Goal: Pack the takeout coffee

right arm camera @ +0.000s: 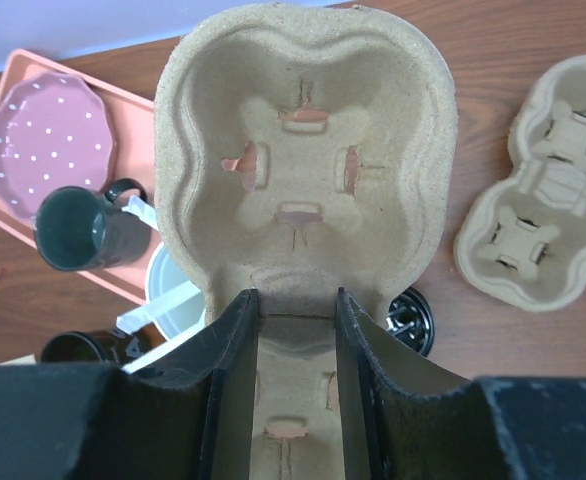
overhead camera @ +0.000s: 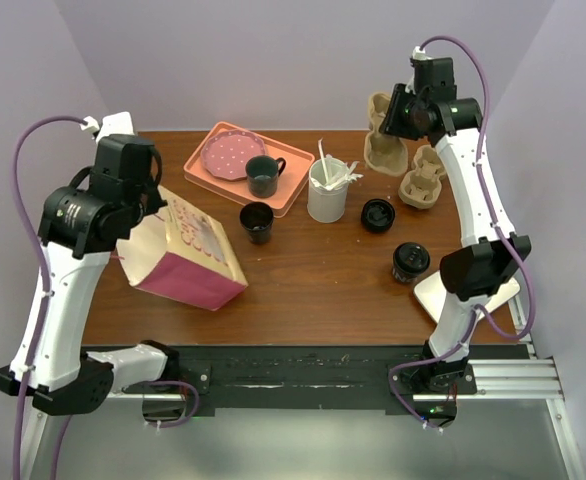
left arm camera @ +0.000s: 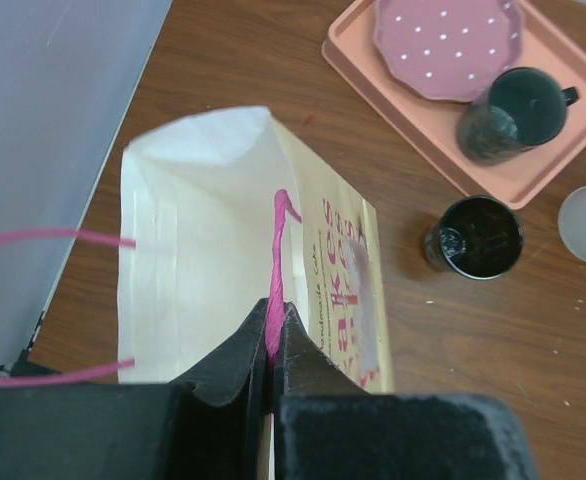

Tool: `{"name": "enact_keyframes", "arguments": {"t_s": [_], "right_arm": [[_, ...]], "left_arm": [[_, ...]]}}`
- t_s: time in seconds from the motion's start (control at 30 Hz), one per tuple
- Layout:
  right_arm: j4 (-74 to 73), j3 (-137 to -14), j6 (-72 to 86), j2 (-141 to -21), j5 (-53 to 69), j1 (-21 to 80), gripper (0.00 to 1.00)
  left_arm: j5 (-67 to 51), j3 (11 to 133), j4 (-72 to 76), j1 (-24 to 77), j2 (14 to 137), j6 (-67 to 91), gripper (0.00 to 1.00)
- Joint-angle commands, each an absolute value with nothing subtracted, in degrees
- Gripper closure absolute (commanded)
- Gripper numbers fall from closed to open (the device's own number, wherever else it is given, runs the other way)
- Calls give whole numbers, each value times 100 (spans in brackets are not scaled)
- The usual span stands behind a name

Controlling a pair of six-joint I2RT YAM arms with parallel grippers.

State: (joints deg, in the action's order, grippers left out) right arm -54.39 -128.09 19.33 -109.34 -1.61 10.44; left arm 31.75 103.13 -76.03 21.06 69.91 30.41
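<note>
The takeout coffee (overhead camera: 410,261), a lidded black cup with white lettering, stands at the right front of the table, apart from both grippers. My left gripper (left arm camera: 276,312) is shut on the pink handle of a paper bag (left arm camera: 213,250). In the top view that bag (overhead camera: 185,255) leans open-mouthed at the left under the left gripper (overhead camera: 158,200). At the back right my right gripper (right arm camera: 295,300) is shut on the middle of a cardboard cup carrier (right arm camera: 303,130), holding it above the table. From above, the right gripper (overhead camera: 393,122) and that carrier (overhead camera: 381,142) are far from the coffee.
A second carrier (overhead camera: 423,178) and a loose black lid (overhead camera: 378,215) lie near the right arm. An open black cup (overhead camera: 256,222), a white cup of stirrers (overhead camera: 327,192) and a pink tray (overhead camera: 198,165) with a dotted plate (overhead camera: 231,153) and dark mug (overhead camera: 264,175) fill the middle back.
</note>
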Motion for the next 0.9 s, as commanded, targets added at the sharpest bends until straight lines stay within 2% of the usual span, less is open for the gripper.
{"name": "enact_keyframes", "arguments": {"t_s": [0.0, 0.27, 0.6, 0.87], "right_arm": [[-5669, -12736, 1828, -10407, -474, 1090, 74], [-5757, -12630, 1907, -10204, -659, 1090, 73], [-5897, -12718, 1899, -10187, -747, 1099, 74], [-5994, -12805, 1583, -10222, -738, 1090, 73]], "left_arm": [[2726, 10722, -7524, 2092, 7084, 2690, 100], [2391, 11188, -7540, 2329, 7189, 2180, 100], [1890, 10267, -7524, 2355, 7005, 2759, 100], [1995, 10002, -7532, 3655, 7163, 3892, 100]]}}
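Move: The left hand holds the paper bag by its rim; the clear table for it lies about 8 cm to the right and some 34 cm below. The black cup stands roughly 10 cm ahead and 17 cm right, the pink tray about 26 cm ahead and 15 cm right. The right hand holds a cup carrier; the lidded coffee lies some 21 cm back and 9 cm right, the loose lid 8 cm back and 3 cm right, the other carriers 14 cm right, the straw holder 7 cm back and 10 cm left. Rightward, towards the black cup's side of the table, the left hand carries the bag about 8 cm by its rim, first lifting a couple of centimetres, then sinking below its starting height while turning clockwise some 15 degrees. The right hand keeps its pinch on the middle of the carrier and draws it back about 3.5 cm, a little to the right and up. ##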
